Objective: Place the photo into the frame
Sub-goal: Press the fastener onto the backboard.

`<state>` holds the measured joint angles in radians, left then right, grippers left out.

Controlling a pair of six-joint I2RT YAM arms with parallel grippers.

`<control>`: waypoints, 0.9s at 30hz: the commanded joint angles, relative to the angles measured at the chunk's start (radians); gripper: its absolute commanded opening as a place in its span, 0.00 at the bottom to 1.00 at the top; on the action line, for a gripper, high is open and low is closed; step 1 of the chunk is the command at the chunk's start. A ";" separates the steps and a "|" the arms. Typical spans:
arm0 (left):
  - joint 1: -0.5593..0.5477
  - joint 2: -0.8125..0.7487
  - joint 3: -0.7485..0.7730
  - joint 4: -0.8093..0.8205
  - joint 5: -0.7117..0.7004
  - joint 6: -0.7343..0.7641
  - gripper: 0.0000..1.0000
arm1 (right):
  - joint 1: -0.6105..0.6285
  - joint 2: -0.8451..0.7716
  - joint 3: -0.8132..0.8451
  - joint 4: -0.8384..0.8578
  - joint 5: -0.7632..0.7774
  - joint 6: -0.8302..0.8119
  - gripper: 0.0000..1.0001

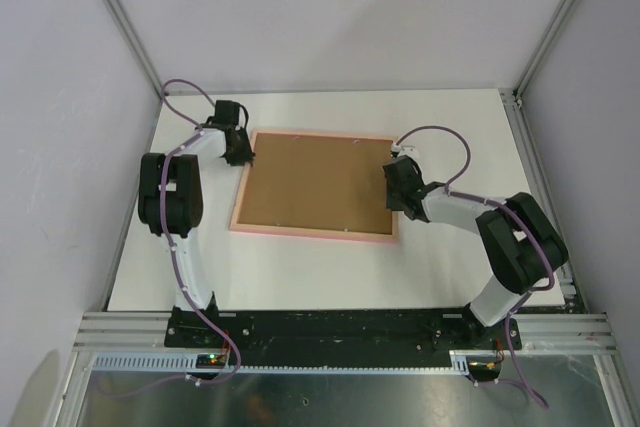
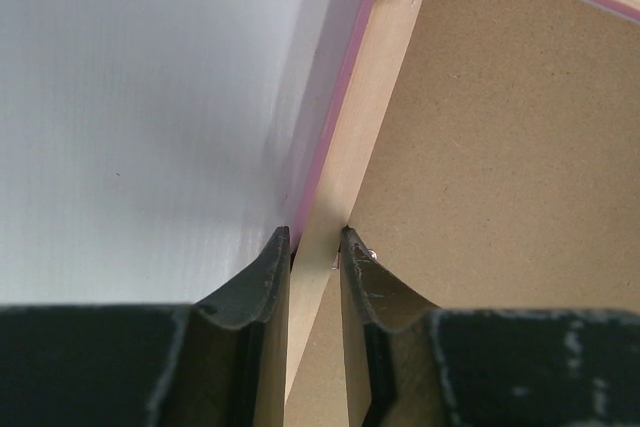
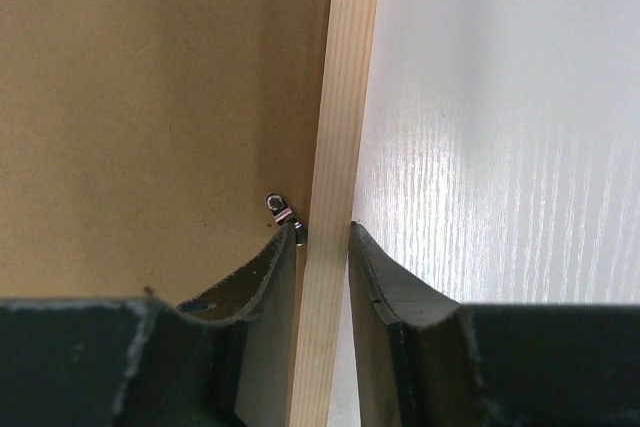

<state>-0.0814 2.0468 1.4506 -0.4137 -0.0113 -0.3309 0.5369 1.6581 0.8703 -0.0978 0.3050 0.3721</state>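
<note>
The frame (image 1: 310, 232) lies face down in the middle of the white table, its pale wood back up and a pink rim showing round it. A brown backing board (image 1: 320, 182) fills it. The photo is hidden. My left gripper (image 1: 243, 154) is at the frame's left rail near the far corner. In the left wrist view the left gripper (image 2: 317, 237) is shut on that rail (image 2: 375, 97), one finger on each side. My right gripper (image 1: 397, 187) is at the right rail. In the right wrist view the right gripper (image 3: 325, 232) pinches the wood rail (image 3: 345, 77).
A small metal turn clip (image 3: 280, 207) sits on the backing board (image 3: 150, 97) just beside my right gripper's inner finger. White walls close in the table (image 1: 450, 117) on the left, back and right. The arms' black base rail runs along the near edge.
</note>
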 commanded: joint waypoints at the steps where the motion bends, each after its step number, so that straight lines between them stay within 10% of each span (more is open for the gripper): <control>1: -0.009 0.026 0.025 -0.039 0.052 0.005 0.00 | 0.021 -0.021 -0.059 0.005 -0.130 -0.006 0.00; 13: -0.011 -0.011 -0.001 -0.046 -0.030 0.060 0.00 | 0.160 -0.179 -0.186 -0.010 -0.205 0.093 0.00; 20: -0.009 -0.026 -0.010 -0.045 -0.084 0.103 0.00 | 0.188 -0.211 -0.196 -0.048 -0.124 0.135 0.47; 27: -0.010 -0.032 -0.006 -0.042 -0.123 0.127 0.00 | 0.128 -0.200 -0.183 -0.011 -0.125 0.131 0.56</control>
<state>-0.0887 2.0445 1.4532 -0.4175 -0.0631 -0.2142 0.6876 1.4666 0.6842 -0.1211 0.1818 0.4931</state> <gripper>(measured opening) 0.250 0.556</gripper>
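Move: The frame's right bar is already between the right fingers. The fastener on that side lies about 1 cm ahead and 2 cm left of the right hand, roughly at its height, beside the left fingertip. The near right corner is some 8 cm back along the bar, and the nearest bottom fastener about 12 cm left and 6 cm back. From the left hand, which holds the left bar, the right-side fastener is roughly 38 cm right and 12 cm back. The frame's right bar is dragged back towards the robot by the right hand, about 8 cm and some 4 cm left, level along the table, while that hand turns slightly counter-clockwise against the bar. Its fingers then open, freeing their pinch and staying either side of the bar. The left hand keeps its grip on the left bar as a pivot, twisting slightly clockwise with it and drifting about 1 cm left. ##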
